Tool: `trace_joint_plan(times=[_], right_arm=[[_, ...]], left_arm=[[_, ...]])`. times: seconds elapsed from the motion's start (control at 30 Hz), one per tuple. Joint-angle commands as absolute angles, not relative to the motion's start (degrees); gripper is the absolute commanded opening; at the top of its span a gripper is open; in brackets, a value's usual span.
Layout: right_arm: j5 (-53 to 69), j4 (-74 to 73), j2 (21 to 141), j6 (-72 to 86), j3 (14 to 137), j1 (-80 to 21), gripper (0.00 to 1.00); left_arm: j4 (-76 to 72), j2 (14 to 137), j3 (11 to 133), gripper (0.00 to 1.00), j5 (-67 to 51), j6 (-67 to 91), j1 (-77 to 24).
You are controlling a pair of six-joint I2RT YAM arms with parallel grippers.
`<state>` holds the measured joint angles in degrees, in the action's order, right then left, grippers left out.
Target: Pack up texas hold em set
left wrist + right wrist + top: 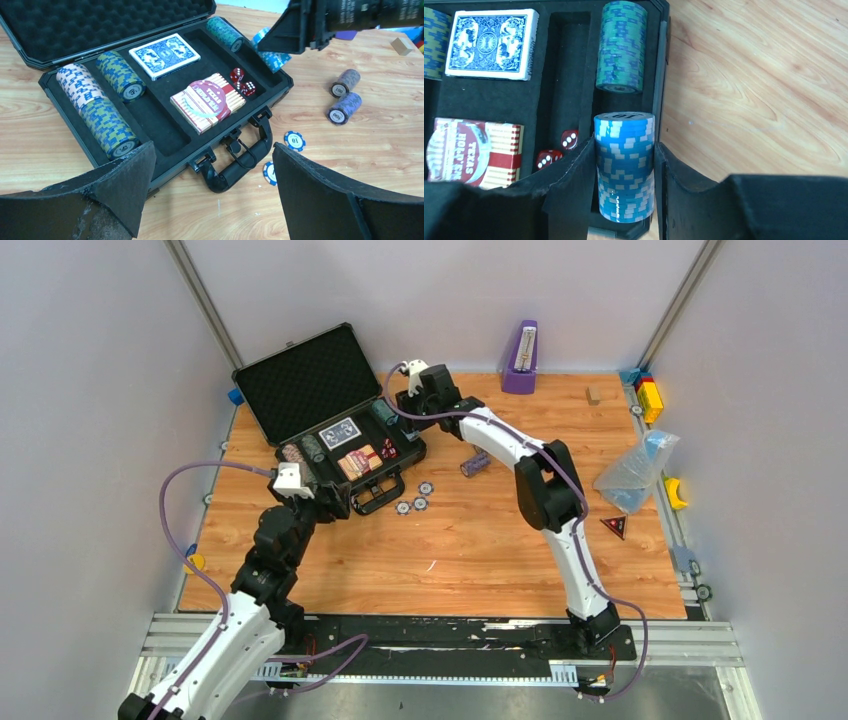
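Note:
The dark briefcase [300,385] lies open at the back left, its handle [247,162] facing me. Its tray holds striped chip rolls [95,107], a blue card deck [164,55], a red deck [207,102], red dice [242,82] and a teal roll [619,47]. My right gripper [625,145] is shut on a light blue chip roll [624,175], held over the tray's right-hand slot just below the teal roll. My left gripper [212,152] stands open and holds nothing, just left of the handle. Two purple rolls [345,95] and loose blue chips [294,140] lie on the table right of the case.
A purple metronome [520,358] stands at the back wall. Coloured blocks [648,395], a small wooden block [593,395], a clear plastic bag [635,470] and a red triangle [614,527] lie along the right side. Walls close in left and right.

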<state>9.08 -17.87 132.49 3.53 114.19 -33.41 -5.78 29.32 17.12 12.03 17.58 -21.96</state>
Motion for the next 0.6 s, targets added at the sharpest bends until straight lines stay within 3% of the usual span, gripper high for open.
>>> trace_joint_plan(times=[0.0, 0.2, 0.27, 0.5, 0.57], right_arm=[[9.73, -12.06, 135.16, -1.84, 120.1, -34.37, 0.14], [9.47, -11.65, 136.22, -2.07, 121.21, -35.06, 0.3], [7.27, -11.52, 136.27, -1.17, 121.6, -35.19, 0.47], [6.26, -11.54, 130.4, 1.98, 116.95, -35.24, 0.74], [3.55, -11.58, 127.13, 4.03, 113.24, -35.12, 0.76]], left_arm=[[-8.91, 29.87, 17.01, 0.94, 11.25, 16.76, -21.88], [-9.14, 30.55, 17.13, 0.94, 11.05, 16.74, -21.88], [-9.13, 30.66, 17.21, 0.94, 11.06, 16.7, -21.9], [-9.13, 30.95, 17.39, 0.94, 10.99, 16.85, -21.88], [-8.72, 31.21, 17.66, 0.94, 11.04, 16.81, -21.88]])
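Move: The right hand already holds the blue chip stack just over its slot in the case, about 2 cm to the left and 3 cm below. Beyond, the green chip stack is some 7 cm ahead and 6 cm left. The red dice lie about 3 cm back and 6 cm left, and the blue card deck roughly 17 cm left and 1 cm ahead, both a little lower. From the left hand the slot is about 22 cm ahead, 13 cm right and 10 cm below. Still pinched near its upper end, the blue chip stack is brought about 2 cm left and a good 1 cm down into the slot by the right hand. Then the fingers spread to about three-quarters open, letting go on both sides, while the hand lifts some 1.5 cm and creeps slightly forward. ##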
